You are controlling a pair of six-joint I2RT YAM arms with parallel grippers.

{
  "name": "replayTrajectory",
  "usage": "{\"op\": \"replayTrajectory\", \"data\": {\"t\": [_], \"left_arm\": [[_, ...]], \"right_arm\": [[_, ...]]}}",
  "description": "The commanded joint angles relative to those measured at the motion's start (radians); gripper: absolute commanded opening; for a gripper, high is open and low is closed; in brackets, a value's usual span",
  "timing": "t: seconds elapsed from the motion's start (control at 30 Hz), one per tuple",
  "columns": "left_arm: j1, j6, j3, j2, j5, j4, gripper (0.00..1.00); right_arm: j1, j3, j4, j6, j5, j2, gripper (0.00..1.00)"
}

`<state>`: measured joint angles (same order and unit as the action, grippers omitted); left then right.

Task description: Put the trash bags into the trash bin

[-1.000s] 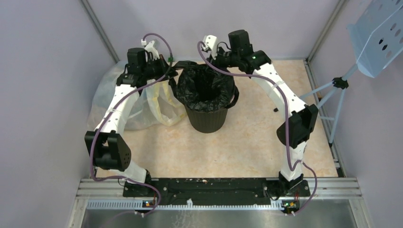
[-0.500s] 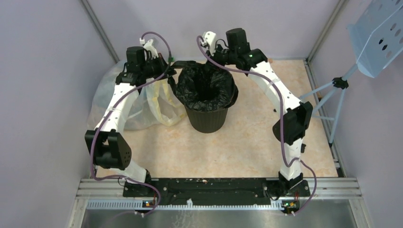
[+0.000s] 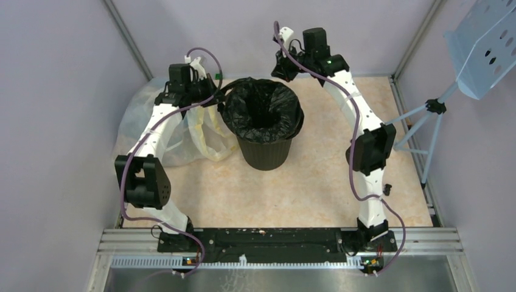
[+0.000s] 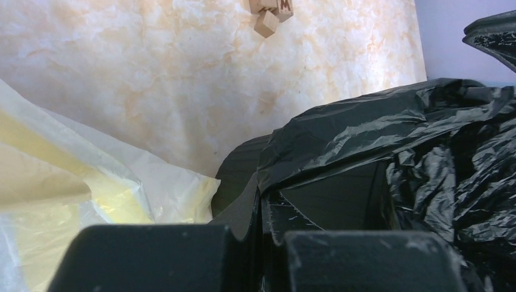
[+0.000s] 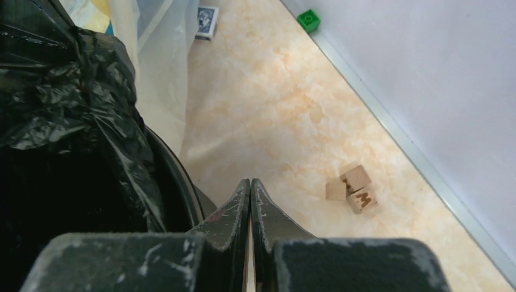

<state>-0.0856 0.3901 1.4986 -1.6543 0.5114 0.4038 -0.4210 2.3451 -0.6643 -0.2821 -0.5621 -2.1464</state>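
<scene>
The black ribbed trash bin [image 3: 265, 153] stands mid-table with the glossy black trash bag [image 3: 261, 109] lining it, its edge folded out over the rim. My left gripper [image 3: 218, 90] is at the bin's left rim, shut on the bag's edge. The left wrist view shows that pinch [image 4: 261, 185], with the bag [image 4: 365, 128] stretching away right over the bin wall [image 4: 237, 173]. My right gripper [image 3: 282, 68] hovers behind the bin's far rim. In its wrist view it is shut [image 5: 250, 184] on nothing, beside the bag [image 5: 61, 91] and the bin rim [image 5: 177, 176].
A big translucent pale-yellow bag [image 3: 182, 131] lies left of the bin, close under my left arm. Small wooden blocks [image 5: 353, 188], a green cube [image 5: 308, 20] and a small blue box [image 5: 207, 13] lie near the back wall. A tripod [image 3: 426, 121] with a blue perforated board stands right.
My right gripper has shut and moved back and rightward, away from the bin's far rim. My left gripper has sunk slightly, still on the bag's edge.
</scene>
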Motion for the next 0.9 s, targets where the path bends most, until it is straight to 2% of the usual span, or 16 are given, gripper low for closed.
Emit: {"op": "replayTrajectory", "data": {"t": [0.0, 0.17, 0.27, 0.33, 0.4, 0.43, 0.53, 0.67, 0.87], "left_arm": [[0.006, -0.017, -0.044, -0.016, 0.037, -0.038, 0.00], [0.006, -0.015, -0.054, -0.040, 0.080, -0.036, 0.00], [0.006, -0.030, -0.032, -0.034, 0.072, -0.018, 0.00], [0.006, -0.034, -0.016, -0.029, 0.065, -0.014, 0.00], [0.006, -0.034, 0.006, -0.029, 0.062, -0.006, 0.00], [0.006, -0.033, 0.015, -0.030, 0.065, -0.003, 0.00], [0.006, -0.027, 0.036, -0.034, 0.070, 0.003, 0.00], [0.006, -0.025, 0.054, -0.033, 0.069, 0.008, 0.00], [0.006, -0.022, 0.058, -0.033, 0.075, 0.008, 0.00]], "right_arm": [[0.006, 0.020, -0.016, 0.034, -0.025, -0.019, 0.00], [0.011, 0.020, -0.004, 0.055, -0.014, -0.024, 0.00], [0.016, 0.044, -0.003, 0.041, -0.009, 0.007, 0.16], [0.017, 0.021, 0.018, 0.016, -0.033, 0.048, 0.40], [0.015, -0.025, 0.053, -0.021, -0.078, 0.097, 0.54], [0.011, -0.053, 0.072, -0.037, -0.091, 0.124, 0.58], [-0.008, -0.117, 0.088, -0.111, -0.118, 0.176, 0.61], [-0.039, -0.116, 0.044, -0.180, -0.107, 0.178, 0.61], [-0.078, -0.089, -0.029, -0.249, -0.041, 0.148, 0.57]]}}
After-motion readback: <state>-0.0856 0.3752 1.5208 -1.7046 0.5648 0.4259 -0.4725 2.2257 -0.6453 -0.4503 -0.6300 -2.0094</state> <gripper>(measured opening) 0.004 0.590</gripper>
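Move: Just outside the bin's far rim, the right hand has its fingers shut; the trash bag's far edge is about 5 cm back, 2 cm to its left and 1 cm below. The bin's middle is some 13 cm back, 5 cm left, 14 cm below. Wooden blocks lie about 12 cm ahead, 1 cm right, 28 cm below. From the left hand, pinching the bag's left edge, the bin's middle is roughly 8 cm back, 15 cm right, 9 cm below. Dipping about 2 cm beyond the rim, the right hand opens past halfway, then draws back some 4.5 cm while rising and easing left, its wrist tipping up and turning counter-clockwise, to bring the spread fingers astride the bag's far edge. The left hand keeps its pinch on the bag, lowers about 4 cm, then comes most of the way back up. ##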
